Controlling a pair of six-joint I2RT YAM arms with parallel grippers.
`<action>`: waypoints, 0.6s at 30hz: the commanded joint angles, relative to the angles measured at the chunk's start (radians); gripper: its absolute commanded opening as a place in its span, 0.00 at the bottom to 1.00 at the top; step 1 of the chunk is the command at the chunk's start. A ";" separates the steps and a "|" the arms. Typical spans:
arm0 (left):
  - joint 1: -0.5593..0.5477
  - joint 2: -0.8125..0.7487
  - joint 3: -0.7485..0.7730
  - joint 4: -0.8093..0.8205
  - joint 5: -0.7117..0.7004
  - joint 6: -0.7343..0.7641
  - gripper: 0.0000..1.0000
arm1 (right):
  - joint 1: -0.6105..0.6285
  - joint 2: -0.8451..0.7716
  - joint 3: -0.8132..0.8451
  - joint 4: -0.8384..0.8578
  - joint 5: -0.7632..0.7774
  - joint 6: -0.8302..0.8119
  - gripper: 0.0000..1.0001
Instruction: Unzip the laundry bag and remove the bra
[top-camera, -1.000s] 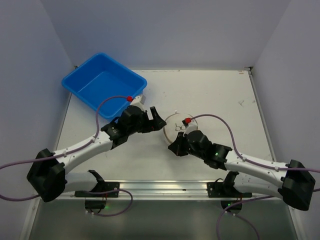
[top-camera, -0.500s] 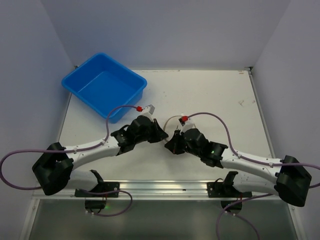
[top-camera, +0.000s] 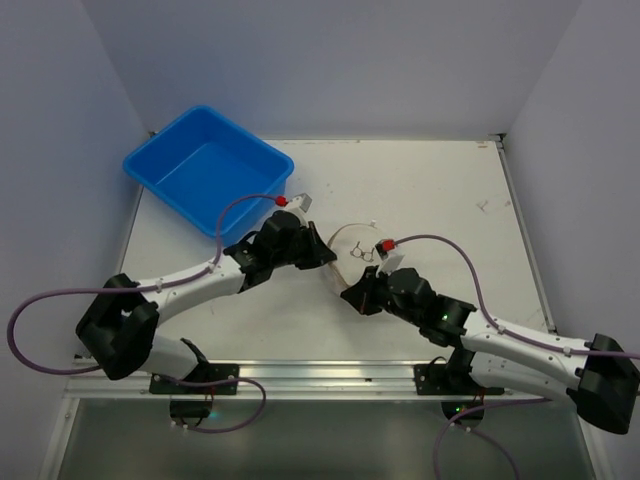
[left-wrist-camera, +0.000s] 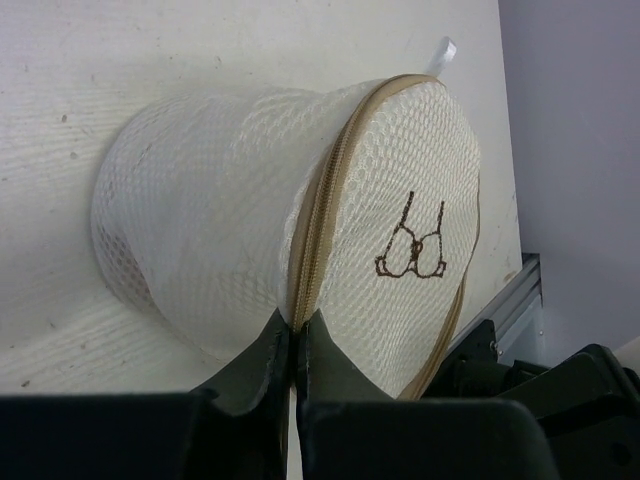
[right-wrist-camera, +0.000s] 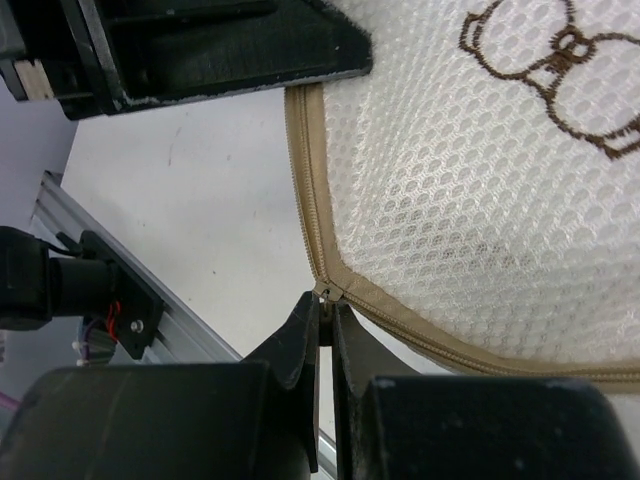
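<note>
The laundry bag (top-camera: 358, 250), a small cream-white mesh drum with a dark bra outline on its round face, lies mid-table between both arms. In the left wrist view the laundry bag (left-wrist-camera: 250, 200) has its tan zipper seam running into my left gripper (left-wrist-camera: 296, 325), which is shut on that seam edge. In the right wrist view my right gripper (right-wrist-camera: 326, 312) is shut on the zipper pull (right-wrist-camera: 326, 294) at the bag's (right-wrist-camera: 480, 190) rim. From above, the left gripper (top-camera: 322, 255) is at the bag's left, the right gripper (top-camera: 352, 293) at its near edge. The bra is hidden.
A blue tub (top-camera: 208, 170) stands at the back left of the white table (top-camera: 430, 190). Purple cables loop from both arms. A metal rail (top-camera: 320, 375) runs along the near edge.
The bag, hidden by the two wrists half a second ago, shows again. The right wrist has drawn back toward the near edge; the left wrist stays at the bag's left side.
</note>
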 joint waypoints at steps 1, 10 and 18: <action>0.046 0.043 0.106 0.026 -0.017 0.092 0.01 | 0.007 -0.009 0.005 -0.015 -0.026 -0.036 0.00; 0.044 0.017 0.143 0.026 -0.040 0.098 0.79 | 0.007 0.119 0.079 0.084 -0.071 -0.036 0.00; -0.025 -0.161 -0.049 -0.018 -0.129 -0.028 0.81 | 0.007 0.219 0.194 0.105 -0.028 -0.085 0.00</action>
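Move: The left fingers start already shut on the laundry bag's zippered rim, with the middle of the bra-marked lid about 6 cm to their right and 1 cm ahead, roughly level. The lid's white tag is some 7 cm ahead and 9 cm right of that hand, and the zipper pull about 9 cm back and 3 cm right. The right fingers already hold the pull; from them the pinched rim is about 9 cm ahead and 3 cm left, and the lid's middle about 10 cm ahead and 4 cm right. The left hand lets go of the zippered rim, opening its fingers wide as it lifts about 4 cm above the bag, first edging right and forward and then swinging back and left, with a slight wrist tilt. The right hand keeps the zipper pull pinched and, after a brief hold, carries it about 3 cm to the left and a little forward, dipping by some 1.5 cm on the way and coming back up to about its starting height. ##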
